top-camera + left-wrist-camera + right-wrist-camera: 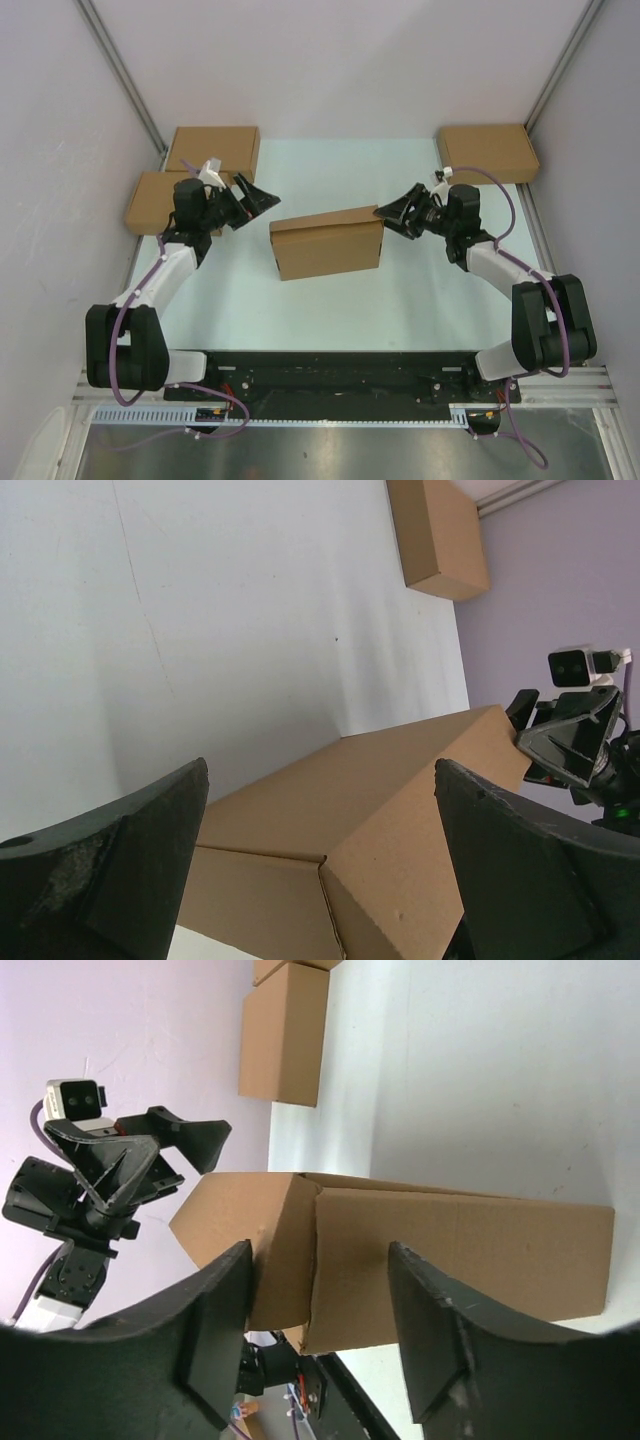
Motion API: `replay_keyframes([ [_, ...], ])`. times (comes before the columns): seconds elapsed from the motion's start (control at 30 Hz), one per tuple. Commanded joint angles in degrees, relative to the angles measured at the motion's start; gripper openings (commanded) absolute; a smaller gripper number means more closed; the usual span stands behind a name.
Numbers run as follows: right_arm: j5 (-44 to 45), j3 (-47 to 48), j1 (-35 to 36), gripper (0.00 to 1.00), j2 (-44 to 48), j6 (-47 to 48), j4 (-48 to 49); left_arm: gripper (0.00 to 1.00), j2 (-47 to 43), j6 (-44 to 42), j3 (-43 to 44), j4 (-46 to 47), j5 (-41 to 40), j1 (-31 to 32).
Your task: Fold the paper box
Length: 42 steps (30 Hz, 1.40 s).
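Note:
The paper box lies folded up as a closed brown carton in the middle of the table. My left gripper hangs wide open a little left of the box's left end, touching nothing. In the left wrist view the box fills the gap ahead of that gripper. My right gripper sits at the box's back right corner. In the right wrist view its jaws stand partly apart in front of the box's end. The box runs on behind both fingers, and no hold shows.
Two plain cardboard boxes stand at the back left, and a third one at the back right. Side walls close in the table. A black rail with the arm bases runs along the near edge.

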<state>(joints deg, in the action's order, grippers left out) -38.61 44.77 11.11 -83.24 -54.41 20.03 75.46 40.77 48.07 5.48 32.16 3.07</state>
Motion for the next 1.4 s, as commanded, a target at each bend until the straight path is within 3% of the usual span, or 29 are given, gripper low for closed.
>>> replay_keyframes([
  [0.0,3.6,-2.1,-0.2,0.63,-0.3,2.2,-5.6,1.0,-1.3,1.3,0.1,-0.2,-0.2,-0.3],
  [0.27,6.2,-1.4,0.3,0.75,1.9,4.0,-8.4,1.0,-9.2,2.7,-1.9,-3.7,-3.3,-0.4],
  [0.53,7.1,-0.8,0.7,0.8,1.9,4.8,-9.3,1.0,-21.6,8.2,-11.6,-7.3,-5.7,-0.4],
  [0.67,7.1,-0.7,0.8,0.81,1.6,4.8,-9.0,1.0,-25.8,11.7,-18.1,-3.4,-3.3,-0.3],
  [0.93,7.5,-0.1,2.1,0.81,0.6,4.7,-8.7,1.0,-21.6,16.5,-20.1,6.9,0.4,-0.3],
  [1.17,7.8,0.2,2.2,0.81,0.5,5.1,-9.1,1.0,-20.6,17.6,-18.3,8.9,0.9,-0.3],
  [1.37,7.8,0.3,2.4,0.81,0.2,5.3,-9.1,1.0,-17.4,20.1,-22.8,15.4,2.3,-0.3],
])
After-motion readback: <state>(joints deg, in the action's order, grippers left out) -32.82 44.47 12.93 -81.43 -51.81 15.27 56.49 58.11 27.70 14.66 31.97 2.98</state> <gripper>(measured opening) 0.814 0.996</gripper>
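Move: The upright box's left end is some 5 cm back and 3 cm to the right of the left gripper. The box's middle lies about 4 cm back, 14 cm right and 10 cm below. Of the closed cartons, the nearer is roughly 11 cm ahead and 21 cm left, the other about 21 cm ahead and 14 cm left, both some 16 cm below. From the right gripper, at its upper right corner, the box's middle is about 14 cm left, 2 cm back and 9 cm below. Bring the wide-open left gripper back about 8 cm to the box's left end, arcing up a little and then dipping slightly below its starting height. Ease it forward and up a centimetre or so beside the top corner, rolling its left side down some 15 degrees. Meanwhile keep the right gripper at the box's upper right corner, sinking about 1 cm as its fingers spread wider. ##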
